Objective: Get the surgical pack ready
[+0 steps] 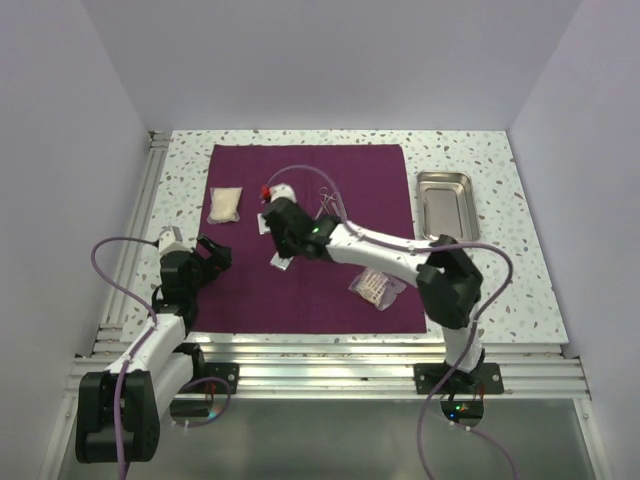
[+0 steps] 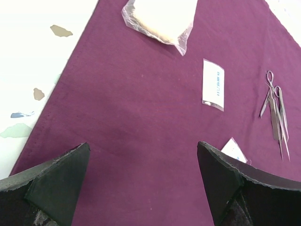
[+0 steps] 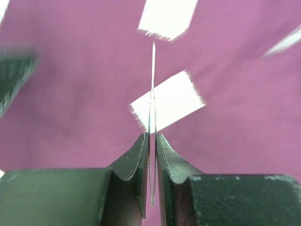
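The surgical pack's plum drape [image 1: 240,290] lies spread flat on the table, also filling the left wrist view [image 2: 141,117] and the right wrist view [image 3: 70,94]. My right gripper [image 3: 152,136] is shut on a pair of thin steel tweezers [image 3: 153,80], held above the drape's upper middle [image 1: 272,228]. A white packet [image 3: 169,101] lies on the drape beneath it. My left gripper [image 2: 143,146] stands open and empty over the drape's left part [image 1: 212,250].
On the drape lie a gauze bag [image 1: 225,205] [image 2: 162,19], two small white packets [image 2: 213,84], steel instruments [image 1: 327,205] [image 2: 275,108] and a clear pouch [image 1: 375,288]. A steel tray [image 1: 445,205] sits to the right.
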`<action>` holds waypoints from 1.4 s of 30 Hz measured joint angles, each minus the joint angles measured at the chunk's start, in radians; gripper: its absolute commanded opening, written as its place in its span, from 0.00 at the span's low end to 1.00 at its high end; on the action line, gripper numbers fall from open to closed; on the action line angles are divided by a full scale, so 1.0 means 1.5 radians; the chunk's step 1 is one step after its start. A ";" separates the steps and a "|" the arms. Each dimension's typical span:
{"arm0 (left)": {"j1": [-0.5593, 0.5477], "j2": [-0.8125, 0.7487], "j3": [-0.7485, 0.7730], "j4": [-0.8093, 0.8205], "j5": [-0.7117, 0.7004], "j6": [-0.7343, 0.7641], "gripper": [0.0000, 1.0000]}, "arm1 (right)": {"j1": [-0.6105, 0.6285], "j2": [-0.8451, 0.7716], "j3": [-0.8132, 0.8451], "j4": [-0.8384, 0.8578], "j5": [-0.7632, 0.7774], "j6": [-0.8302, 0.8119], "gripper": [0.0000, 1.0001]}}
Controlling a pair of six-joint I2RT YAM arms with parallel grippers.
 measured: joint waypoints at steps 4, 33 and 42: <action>0.000 0.000 0.000 0.000 0.009 0.002 1.00 | -0.126 -0.117 -0.067 0.019 -0.018 -0.018 0.13; 0.000 0.025 0.000 0.021 0.046 0.018 1.00 | -0.672 0.016 -0.137 0.071 -0.077 -0.130 0.20; 0.000 0.028 0.000 0.031 0.053 0.018 1.00 | -0.669 -0.029 -0.186 0.070 -0.066 -0.131 0.48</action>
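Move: The tweezers are already pinched in the right hand. The metal tray they go to has its middle about 19 cm ahead, 46 cm to the right and 9 cm below. The scissors group lies about 15 cm ahead and 14 cm right, the nearer white packet some 3 cm ahead with no side offset, and the farther packet 12 cm ahead and 4 cm left, all 9 cm below. From the left hand the tray is about 20 cm ahead, 60 cm right and 4 cm below. The tweezers, still pinched, are lifted a further 6 cm or so and swept fast across the cloth to the tray by the right hand, about 43 cm right and 16 cm forward, the wrist turning some 45 degrees clockwise. The hand sinks steeply into the tray's near-left part, opens its fingers partway to let go, and begins to back up. ##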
